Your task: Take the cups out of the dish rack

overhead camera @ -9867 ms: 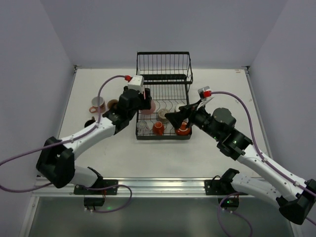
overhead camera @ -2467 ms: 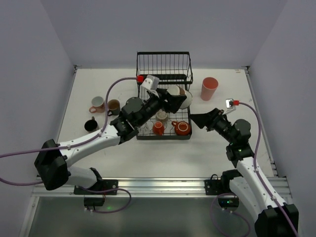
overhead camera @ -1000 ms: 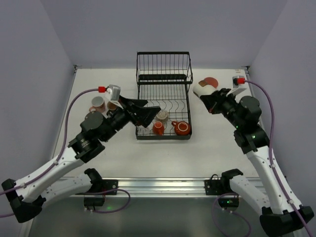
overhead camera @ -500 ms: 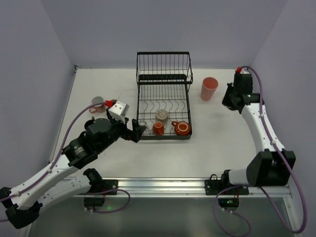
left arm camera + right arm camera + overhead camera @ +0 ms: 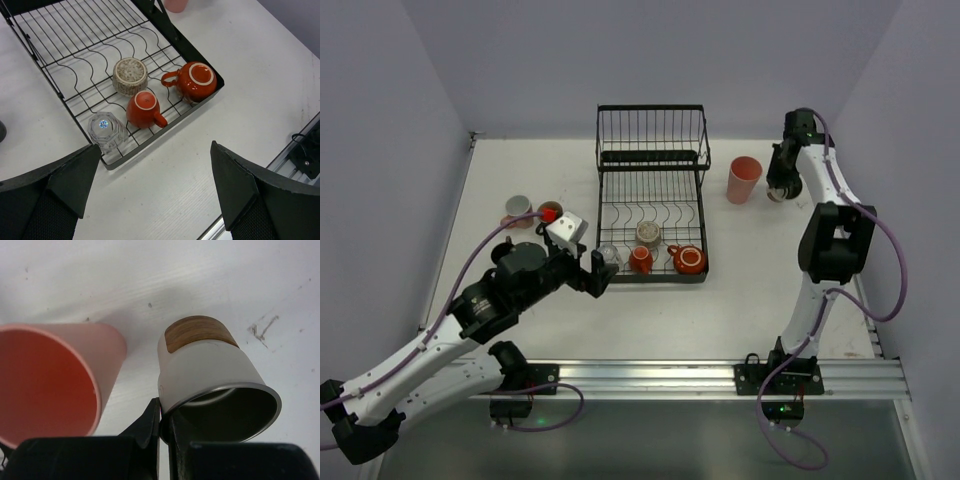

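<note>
The black wire dish rack [image 5: 651,150] stands at mid table. Its lower tray [image 5: 75,65] holds a clear glass [image 5: 106,131], an orange-red cup [image 5: 142,109], a beige speckled cup [image 5: 129,75] and an orange-red mug [image 5: 194,81], all upside down. My left gripper [image 5: 600,277] hovers open off the tray's front left corner, nothing between its fingers [image 5: 67,182]. My right gripper [image 5: 161,412] is shut on the rim of a white cup with a wooden base [image 5: 200,367], low over the table just right of the tall pink tumbler [image 5: 744,179].
A pink-grey cup [image 5: 517,208] and a brown one [image 5: 551,209] sit on the table left of the rack, partly behind my left arm. The right arm reaches far back along the right wall. The rack's raised rear basket [image 5: 651,128] holds nothing visible.
My right arm has taken the white cup from my left gripper and carried it to the right of the pink tumbler. My left arm has drawn back from over the rack to its front left corner, still open.
</note>
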You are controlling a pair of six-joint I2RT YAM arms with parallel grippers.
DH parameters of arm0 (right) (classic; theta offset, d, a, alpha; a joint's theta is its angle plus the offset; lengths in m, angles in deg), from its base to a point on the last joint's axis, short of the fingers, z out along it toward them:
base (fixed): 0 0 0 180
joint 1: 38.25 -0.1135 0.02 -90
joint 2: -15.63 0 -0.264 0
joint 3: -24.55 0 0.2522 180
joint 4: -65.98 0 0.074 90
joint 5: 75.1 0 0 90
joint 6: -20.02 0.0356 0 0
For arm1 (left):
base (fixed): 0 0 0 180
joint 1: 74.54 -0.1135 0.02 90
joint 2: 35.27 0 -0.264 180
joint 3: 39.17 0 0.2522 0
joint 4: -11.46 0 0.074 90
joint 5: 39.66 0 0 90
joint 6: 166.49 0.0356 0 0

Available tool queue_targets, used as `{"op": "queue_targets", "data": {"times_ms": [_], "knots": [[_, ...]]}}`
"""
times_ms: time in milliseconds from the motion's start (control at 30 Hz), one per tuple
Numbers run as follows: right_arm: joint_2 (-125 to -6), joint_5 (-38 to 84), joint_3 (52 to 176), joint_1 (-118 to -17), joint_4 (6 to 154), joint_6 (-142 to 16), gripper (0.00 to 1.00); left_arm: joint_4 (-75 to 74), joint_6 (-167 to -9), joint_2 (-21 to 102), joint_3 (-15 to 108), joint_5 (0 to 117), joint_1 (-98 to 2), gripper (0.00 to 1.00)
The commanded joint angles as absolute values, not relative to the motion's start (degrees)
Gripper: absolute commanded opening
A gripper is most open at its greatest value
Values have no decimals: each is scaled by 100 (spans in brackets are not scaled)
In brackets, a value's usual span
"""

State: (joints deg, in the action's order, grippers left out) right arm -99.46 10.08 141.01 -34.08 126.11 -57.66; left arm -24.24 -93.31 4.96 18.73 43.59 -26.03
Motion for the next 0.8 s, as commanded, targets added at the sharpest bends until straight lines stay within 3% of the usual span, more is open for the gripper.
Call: {"op": "queue_targets", "data": {"times_ms": [0, 333, 467, 500, 600, 767], "knots": [[-10527, 1139, 14939, -3376, 13325, -6031, 0, -2401, -9125, 533, 1836, 4647, -2593, 100], [-11127, 1121, 15643, -3368, 13669, -6101, 2, -2375, -9099, 656, 1836, 4682, -2734, 100], [-11225, 1130, 15679, -3359, 13679, -6092, 12, -2375, -9108, 700, 1836, 4708, -2787, 100], [-11216, 1130, 15653, -3368, 13609, -6075, 19, -2375, -9099, 718, 1827, 4691, -2787, 100], [-11120, 1165, 15574, -3368, 13468, -6031, 28, -2375, -9117, 753, 1827, 4656, -2813, 100], [-10856, 1165, 15530, -3359, 13389, -5969, 30, -2366, -9117, 841, 1836, 4638, -2831, 100]]}}
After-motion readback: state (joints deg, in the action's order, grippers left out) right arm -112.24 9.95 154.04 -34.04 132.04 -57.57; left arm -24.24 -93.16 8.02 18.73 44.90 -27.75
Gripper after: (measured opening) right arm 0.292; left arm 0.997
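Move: The right gripper holds the white cup by the left side of its rim. The free spot on the table for it lies about 4 cm ahead and 4 cm right of that hand, its middle when standing some 8 cm below. The pink cup stands roughly 11 cm left of that spot and 2 cm farther out. From the left gripper, the spot is about 32 cm ahead, 46 cm right and 20 cm down. Lower the right gripper about 4 cm to set the white cup on the table beside the pink cup, easing some 2.5 cm forward on the way and tipping the fingers about 5 degrees further down so that the cup comes upright. Then stay there and open the fingers partway, one inside the rim and one outside. ##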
